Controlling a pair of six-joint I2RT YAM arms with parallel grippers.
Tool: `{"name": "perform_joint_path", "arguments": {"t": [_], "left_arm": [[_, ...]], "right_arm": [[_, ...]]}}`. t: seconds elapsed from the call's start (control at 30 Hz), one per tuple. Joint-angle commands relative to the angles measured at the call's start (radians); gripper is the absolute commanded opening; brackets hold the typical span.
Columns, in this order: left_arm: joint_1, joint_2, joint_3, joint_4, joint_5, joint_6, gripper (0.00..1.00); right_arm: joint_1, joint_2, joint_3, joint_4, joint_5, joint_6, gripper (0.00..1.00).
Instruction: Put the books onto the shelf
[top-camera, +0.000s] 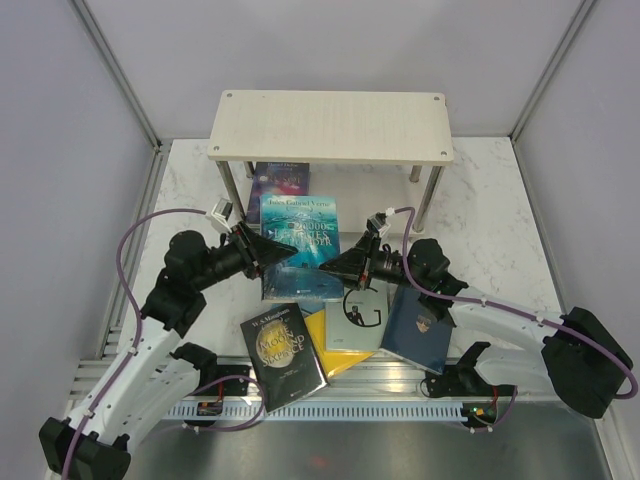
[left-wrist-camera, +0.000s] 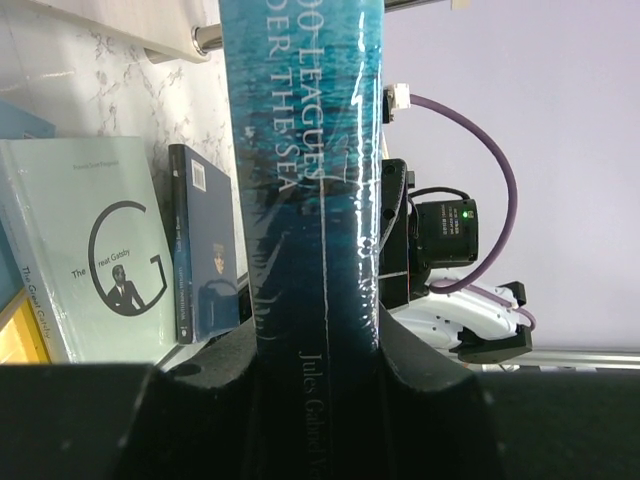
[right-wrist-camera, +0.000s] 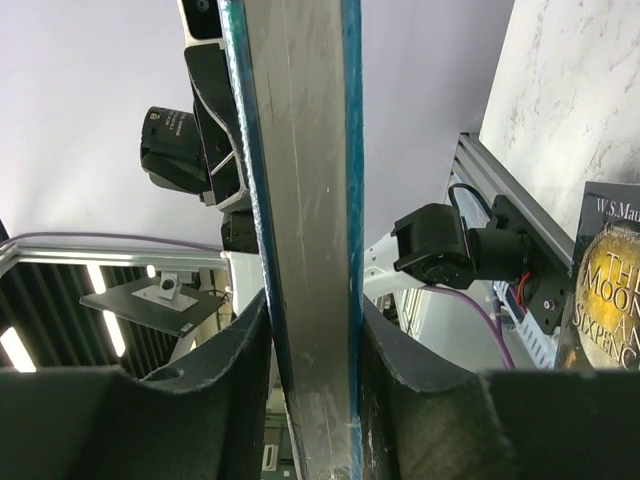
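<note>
The teal book (top-camera: 300, 238) is held up off the table between both arms, just in front of the shelf (top-camera: 330, 125). My left gripper (top-camera: 283, 253) is shut on its spine edge; the left wrist view shows the spine (left-wrist-camera: 305, 200) running up between the fingers. My right gripper (top-camera: 330, 268) is shut on the opposite edge, with the page block (right-wrist-camera: 305, 200) pressed between both pads. A purple galaxy book (top-camera: 280, 180) lies under the shelf. On the table lie a black book (top-camera: 282, 355), a yellow one (top-camera: 335, 352), the white "G" book (top-camera: 362, 315) and a navy one (top-camera: 420, 330).
The pale wood shelf stands on slim metal posts (top-camera: 428, 195) at the back of the marble table (top-camera: 490, 230). Grey walls close in both sides. An aluminium rail (top-camera: 400, 405) runs along the near edge by the arm bases.
</note>
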Motion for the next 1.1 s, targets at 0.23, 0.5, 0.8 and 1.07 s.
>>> {"name": "perform_joint_path", "arguments": {"t": [0.23, 0.5, 0.8, 1.07], "left_arm": [[0.024, 0.06, 0.06, -0.191, -0.129, 0.181, 0.45], [0.028, 0.034, 0.239, -0.516, -0.276, 0.411, 0.91], [0.03, -0.046, 0.322, -0.64, -0.319, 0.449, 0.93], [0.03, -0.118, 0.359, -0.733, -0.351, 0.469, 0.94]], "right_arm": [[-0.004, -0.034, 0.097, 0.039, -0.047, -0.037, 0.0], [-0.073, 0.06, 0.192, -0.065, -0.055, -0.12, 0.0], [-0.122, 0.322, 0.391, -0.072, -0.092, -0.19, 0.0], [-0.151, 0.595, 0.635, -0.01, -0.092, -0.158, 0.0]]}}
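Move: Both hands hold the teal book up by its side edges; it is bound for the top of the purple book's stack at the shelf's left end. That spot lies about 19 cm straight ahead of the left hand and 11 below. From the right hand it is about 22 cm ahead, 13 left and 10 below. The shelf's left front post is 14 cm ahead and 7 left of the left hand; the Gatsby book lies under the right hand, 3 cm right. The left hand first sinks about 4.5 cm with the teal book, its fingers opening wide on the way down to let go of the left edge, then climbs back and draws off some 7 cm to the left and a little back, rolling about 25 degrees so that its left side rises. The right hand keeps its pinch on the right edge and, after a slow start, carries the book forward about 14 cm, down 7 and left 5 in over the purple book, its left side dipping some 15 degrees. ##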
